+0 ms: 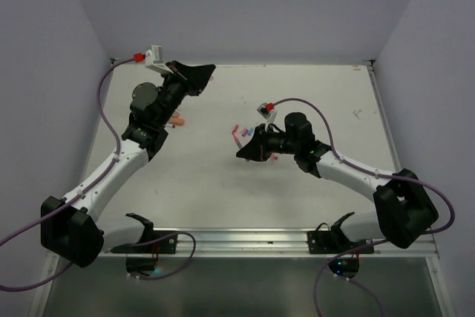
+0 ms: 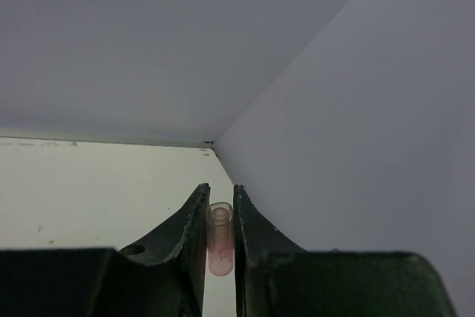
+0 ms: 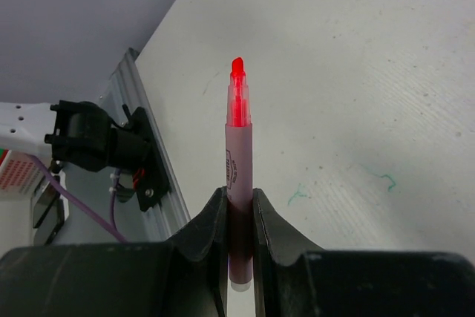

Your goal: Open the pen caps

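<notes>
My left gripper (image 2: 220, 200) is shut on a small translucent pink pen cap (image 2: 220, 246), which stands upright between the jaws. In the top view this gripper (image 1: 203, 75) is raised near the far wall. My right gripper (image 3: 238, 195) is shut on the pale pink barrel of a pen (image 3: 238, 154). Its bright red-pink tip (image 3: 237, 68) is bare and points away from the wrist. From above, the right gripper (image 1: 245, 151) hovers over the middle of the table. A few small pink and purple pieces (image 1: 238, 132) lie just beyond it, too small to tell whether they are caps or pens.
An orange marker (image 1: 177, 119) lies on the table beside the left arm. Green ink marks (image 3: 297, 195) stain the white table (image 1: 223, 191). A metal rail (image 1: 245, 239) runs along the near edge, and grey walls (image 1: 260, 5) close in the far side and both flanks.
</notes>
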`<state>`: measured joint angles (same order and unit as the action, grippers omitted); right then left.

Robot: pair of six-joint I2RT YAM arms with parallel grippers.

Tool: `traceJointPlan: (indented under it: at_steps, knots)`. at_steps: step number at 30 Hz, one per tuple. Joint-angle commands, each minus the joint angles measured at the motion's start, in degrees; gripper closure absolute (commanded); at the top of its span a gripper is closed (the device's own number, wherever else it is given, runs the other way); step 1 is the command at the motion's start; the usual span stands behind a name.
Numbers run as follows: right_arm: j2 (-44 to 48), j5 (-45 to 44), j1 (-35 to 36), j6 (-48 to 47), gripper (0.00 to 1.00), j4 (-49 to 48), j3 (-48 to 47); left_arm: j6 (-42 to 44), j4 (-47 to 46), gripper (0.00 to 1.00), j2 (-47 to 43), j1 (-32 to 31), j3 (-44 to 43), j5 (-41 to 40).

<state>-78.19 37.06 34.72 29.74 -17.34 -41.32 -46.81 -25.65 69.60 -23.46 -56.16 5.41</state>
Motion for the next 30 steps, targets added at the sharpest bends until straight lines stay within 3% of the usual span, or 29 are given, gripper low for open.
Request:
traceJointPlan:
  at_steps: [1,8,12,15,18,30]
  knots:
    - [3.1,-6.1,-0.4,-1.0,1.00,4.9,-1.1,5.1,2.1,1.00,1.9,0.2,-6.2,4.4]
    - [5.9,-36.5,-4.3,-5.3,1.00,26.8,-5.9,18.9,29.4,1.00,12.8,0.3,-18.1,2.9]
    - [4.7,-43.5,-7.0,-5.4,1.00,31.3,-7.6,23.7,40.4,0.92,21.0,0.2,-22.7,3.6]
    - [1.2,-44.2,-9.5,-5.4,1.00,33.8,-9.2,25.5,48.0,0.91,27.9,0.1,-26.5,3.9]
    - [-2.4,-43.6,-10.9,-5.9,1.00,34.3,-10.3,26.6,49.5,0.89,33.3,0.2,-27.5,4.0]
    - [-12.2,-41.6,-12.0,-6.8,1.00,32.1,-11.1,27.6,47.1,0.82,46.8,-1.3,-29.0,5.3]
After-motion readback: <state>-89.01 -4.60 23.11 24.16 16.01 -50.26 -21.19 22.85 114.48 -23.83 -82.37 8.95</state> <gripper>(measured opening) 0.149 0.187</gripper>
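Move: The left hand holds the clear cap high; its free spot on the table is about 5 cm ahead, 3 cm right and some 38 cm below. The red cap lies 6 cm ahead and 7 cm right, the magenta cap 4 cm ahead and 11 cm right. The right hand holds the uncapped highlighter; its spot is about 9 cm ahead, 17 cm right and 16 cm below, just beyond the last pink marker, 11 cm ahead and 13 cm right, and the lying highlighter, 12 cm ahead and 10 cm right. Still pinching the clear cap, the left fingers reach slightly forward, then plunge some 33 cm towards the table left of the red cap, swinging to point steeply down. The right hand keeps its grip on the uncapped highlighter and sweeps about 17 cm right and 9 cm forward to beyond the pen row, sinking 13 cm as its fingers tip down and turn clockwise. ##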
